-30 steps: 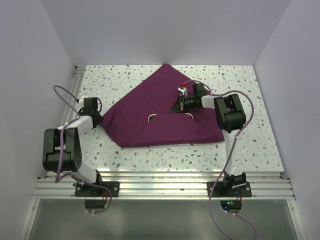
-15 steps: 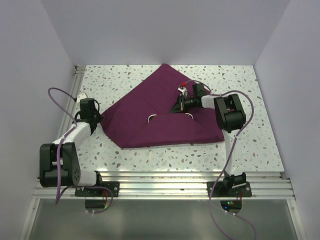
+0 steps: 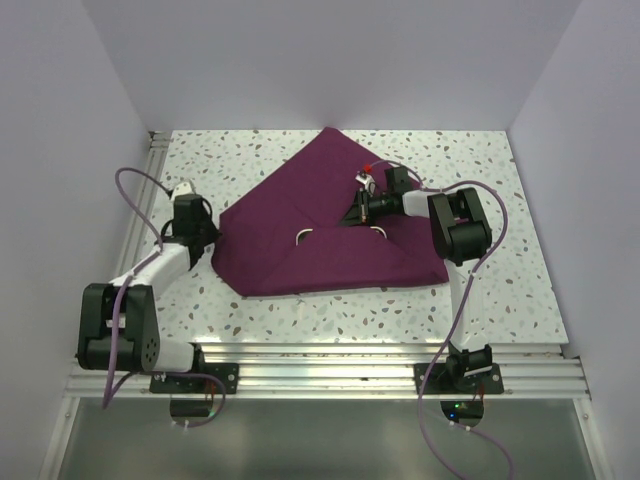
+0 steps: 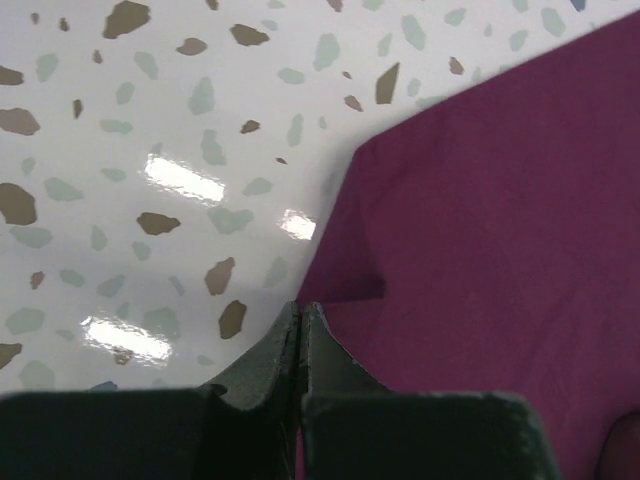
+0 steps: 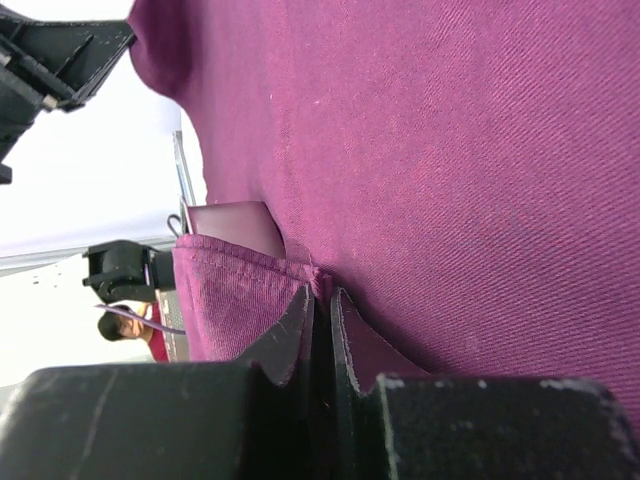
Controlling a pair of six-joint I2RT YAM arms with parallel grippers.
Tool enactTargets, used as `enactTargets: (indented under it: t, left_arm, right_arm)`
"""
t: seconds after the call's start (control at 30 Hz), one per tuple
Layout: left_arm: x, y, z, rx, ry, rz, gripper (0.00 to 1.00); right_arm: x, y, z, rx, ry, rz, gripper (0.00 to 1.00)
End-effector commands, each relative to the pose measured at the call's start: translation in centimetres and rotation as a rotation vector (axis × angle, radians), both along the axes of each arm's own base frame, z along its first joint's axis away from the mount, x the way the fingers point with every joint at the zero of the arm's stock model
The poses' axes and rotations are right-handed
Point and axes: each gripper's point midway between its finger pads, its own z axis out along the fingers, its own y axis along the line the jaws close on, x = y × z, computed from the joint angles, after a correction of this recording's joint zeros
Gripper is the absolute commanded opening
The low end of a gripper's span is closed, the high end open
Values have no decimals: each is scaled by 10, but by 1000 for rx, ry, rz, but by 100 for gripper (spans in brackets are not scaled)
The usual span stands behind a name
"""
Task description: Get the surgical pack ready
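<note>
The surgical pack is a plum-purple cloth [image 3: 300,205] lying partly folded on the speckled table, one corner toward the back wall. My left gripper [image 3: 207,240] is at its left corner. In the left wrist view the left gripper [image 4: 300,310] is shut, tips right at the cloth's edge [image 4: 480,250], with the edge pinched between them. My right gripper [image 3: 353,212] reaches over the middle of the cloth. The right wrist view shows the right gripper [image 5: 322,292] shut on a stitched hem of the cloth [image 5: 240,290], the fold raised a little off the layer beneath.
Two small white loops [image 3: 305,233] [image 3: 378,232] show on the cloth near its middle. Speckled table [image 3: 250,155] borders the cloth on the left, back and front. White walls enclose three sides; an aluminium rail [image 3: 320,365] runs along the near edge.
My left arm has swung in from the left, and its shut gripper now sits at the cloth's left corner. The right arm has not moved, but the cloth's left corner has been lifted and drawn to the right.
</note>
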Motion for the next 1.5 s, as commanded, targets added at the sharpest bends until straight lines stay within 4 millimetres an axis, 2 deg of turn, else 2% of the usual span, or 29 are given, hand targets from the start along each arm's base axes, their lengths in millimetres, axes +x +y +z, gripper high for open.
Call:
enactTargets:
  t: [0.0,0.07,0.23,0.3,0.4,0.53,0.67,0.87,0.97,1.03,1.13,1.47]
  left_arm:
    - [23,-24,29,18,-81,-74,0]
    - [24,-30,29,31,-60,-84,0]
    - [24,-70,34,95,-63,-140,0]
    - [25,-83,31,98,-55,-164,0]
    - [26,-88,19,109,-20,-174,0]
    - [24,-87,4,156,26,-188,0]
    - [23,-83,1,234,54,-202,4]
    - [19,-77,-9,367,125,-215,27]
    - [17,-76,-11,400,137,-213,47]
    - [17,-76,-11,403,134,-212,52]
    - [17,-75,-11,410,136,-208,54]
    - [12,-72,-18,413,176,-198,52]
  right_arm:
    - [-24,-4,-54,-113,129,-11,0]
    - [-25,-4,-54,-113,129,-9,0]
    - [-24,-4,-54,-113,128,-11,0]
    - [-24,-4,-54,-114,129,-10,0]
    - [-25,-4,-55,-115,132,-12,0]
    - [-24,-4,-54,-115,130,-12,0]
    - [-25,-4,-55,-115,132,-12,0]
    - [-25,-4,-57,-116,136,-11,0]
    - [-25,-4,-57,-116,135,-10,0]
    - [-25,-4,-57,-118,137,-11,0]
    - [-25,-4,-58,-118,136,-9,0]
    - [-26,-5,-59,-122,138,-10,0]
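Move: Pinched in the left hand, the cloth's left corner hangs about 5 cm above the table; the spot it goes to on the cloth is some 8 cm to the right, 1 cm ahead and 5 cm below. The cloth's far left bend is about 6 cm ahead and 2 cm right of this hand, and the tray's exposed left rim some 22 cm right, level fore and aft. From the right hand, the laying spot is roughly 28 cm left and 5 cm back. Carrying the held cloth corner about 9 cm to the right and slightly up, the left hand swings clockwise, then lowers some 4 cm towards the cloth. The fingers open to about half and let go of the corner, while the hand rolls its left side up some 20 degrees, tips down, sinks a little more and eases back 2 cm left. The right hand stays, still pinching the cloth. ##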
